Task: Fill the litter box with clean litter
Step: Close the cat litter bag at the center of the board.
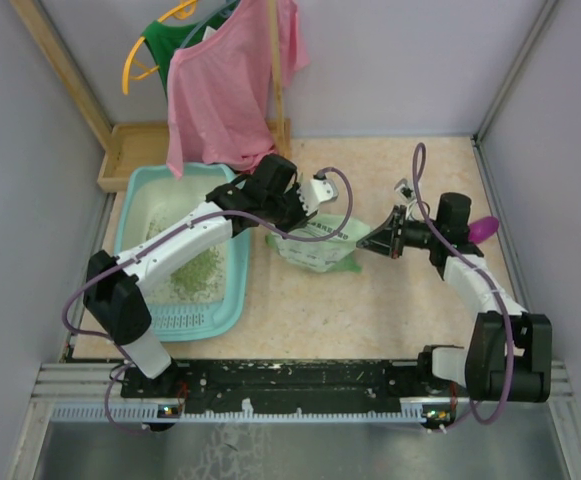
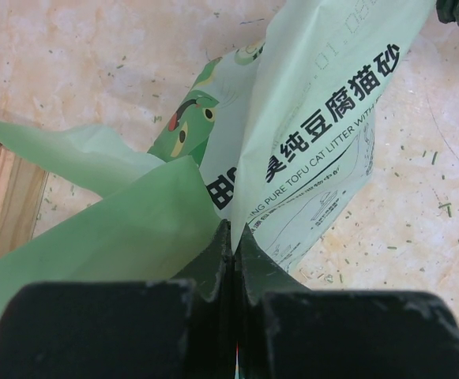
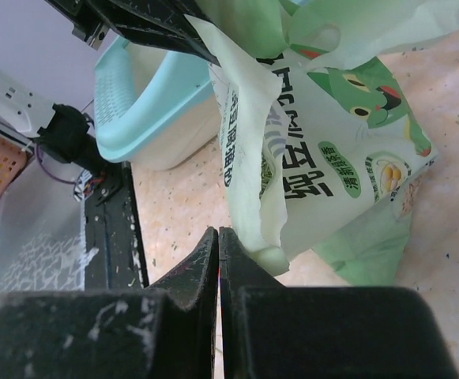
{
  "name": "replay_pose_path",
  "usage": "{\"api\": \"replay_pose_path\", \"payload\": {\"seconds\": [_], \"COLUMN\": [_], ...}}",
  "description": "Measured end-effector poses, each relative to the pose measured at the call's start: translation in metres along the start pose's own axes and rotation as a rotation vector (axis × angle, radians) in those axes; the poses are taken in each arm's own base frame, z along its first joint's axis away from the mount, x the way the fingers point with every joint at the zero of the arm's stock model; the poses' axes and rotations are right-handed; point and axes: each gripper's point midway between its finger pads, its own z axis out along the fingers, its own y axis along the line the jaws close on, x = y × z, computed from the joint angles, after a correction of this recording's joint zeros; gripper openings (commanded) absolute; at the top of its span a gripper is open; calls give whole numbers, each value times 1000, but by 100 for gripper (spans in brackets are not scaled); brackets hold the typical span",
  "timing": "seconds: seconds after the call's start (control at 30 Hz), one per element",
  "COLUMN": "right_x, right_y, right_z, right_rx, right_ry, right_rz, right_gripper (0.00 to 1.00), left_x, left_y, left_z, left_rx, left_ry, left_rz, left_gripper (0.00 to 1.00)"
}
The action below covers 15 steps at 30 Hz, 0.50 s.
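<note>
The light-teal litter box (image 1: 138,205) stands at the left, with a thin patch of green clean litter (image 1: 198,270) on its whitish base. My left gripper (image 2: 234,233) is shut on an edge of the pale green printed litter bag (image 2: 324,134). In the top view, my left arm reaches over the box and holds the bag (image 1: 318,245) just to the box's right. My right gripper (image 3: 218,235) is shut with nothing between its jaws. Its tip is beside the bag's lower corner (image 3: 270,254). The box rim (image 3: 134,103) shows beyond.
A magenta scoop (image 1: 484,229) lies behind my right arm. A wooden tray (image 1: 130,155) sits at the back left. A pink shirt (image 1: 230,90) on hangers hangs over the box's far end. Stray granules (image 2: 419,205) dot the floor. Walls close in on three sides.
</note>
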Motion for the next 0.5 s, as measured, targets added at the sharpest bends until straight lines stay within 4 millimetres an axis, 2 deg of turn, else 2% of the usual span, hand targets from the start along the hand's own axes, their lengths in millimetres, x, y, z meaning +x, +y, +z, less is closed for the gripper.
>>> {"api": "replay_pose_path", "payload": {"seconds": [0.13, 0.2, 0.27, 0.4, 0.43, 0.5], "right_x": [0, -8, -25, -73, -82, -94], "right_y": [0, 1, 3, 6, 7, 8], "right_z": [0, 0, -1, -1, -2, -3], "right_rx": [-6, -15, -37, -82, -82, -67], "right_ry": [5, 4, 0, 9, 15, 30], "right_rz": [17, 37, 61, 44, 15, -41], "right_gripper": [0, 0, 0, 0, 4, 27], "left_x": [0, -1, -3, -8, -8, -8], "left_y": [0, 1, 3, 9, 10, 10], "left_z": [0, 1, 2, 6, 6, 5], "left_rx": [-2, -4, -6, -13, -15, -15], "left_ry": [0, 2, 8, 19, 20, 21], "left_rz": [-1, -5, -9, -15, -16, -16], "left_gripper": [0, 0, 0, 0, 0, 0]}}
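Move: The loose end of the bag's mouth is almost at my right fingertips, about 2 cm ahead, 1 cm to the left and level. The bag's body lies about 7 cm left, 3 cm ahead and 8 cm lower; the litter box's middle is roughly 40 cm left and 5 cm ahead, near table height. From my left hand, already pinching the mouth, that loose end is about 12 cm right and 2 cm back, nearly level. My right hand comes away from the bag's loose end with nothing between its fingers: after a brief pause it rises quickly, about 8 cm, going some 4 cm forward as well, the fingers still pointing left and only just starting to part at the end. My left hand keeps its pinch on the mouth and eases about 1.5 cm forward and to the right. ##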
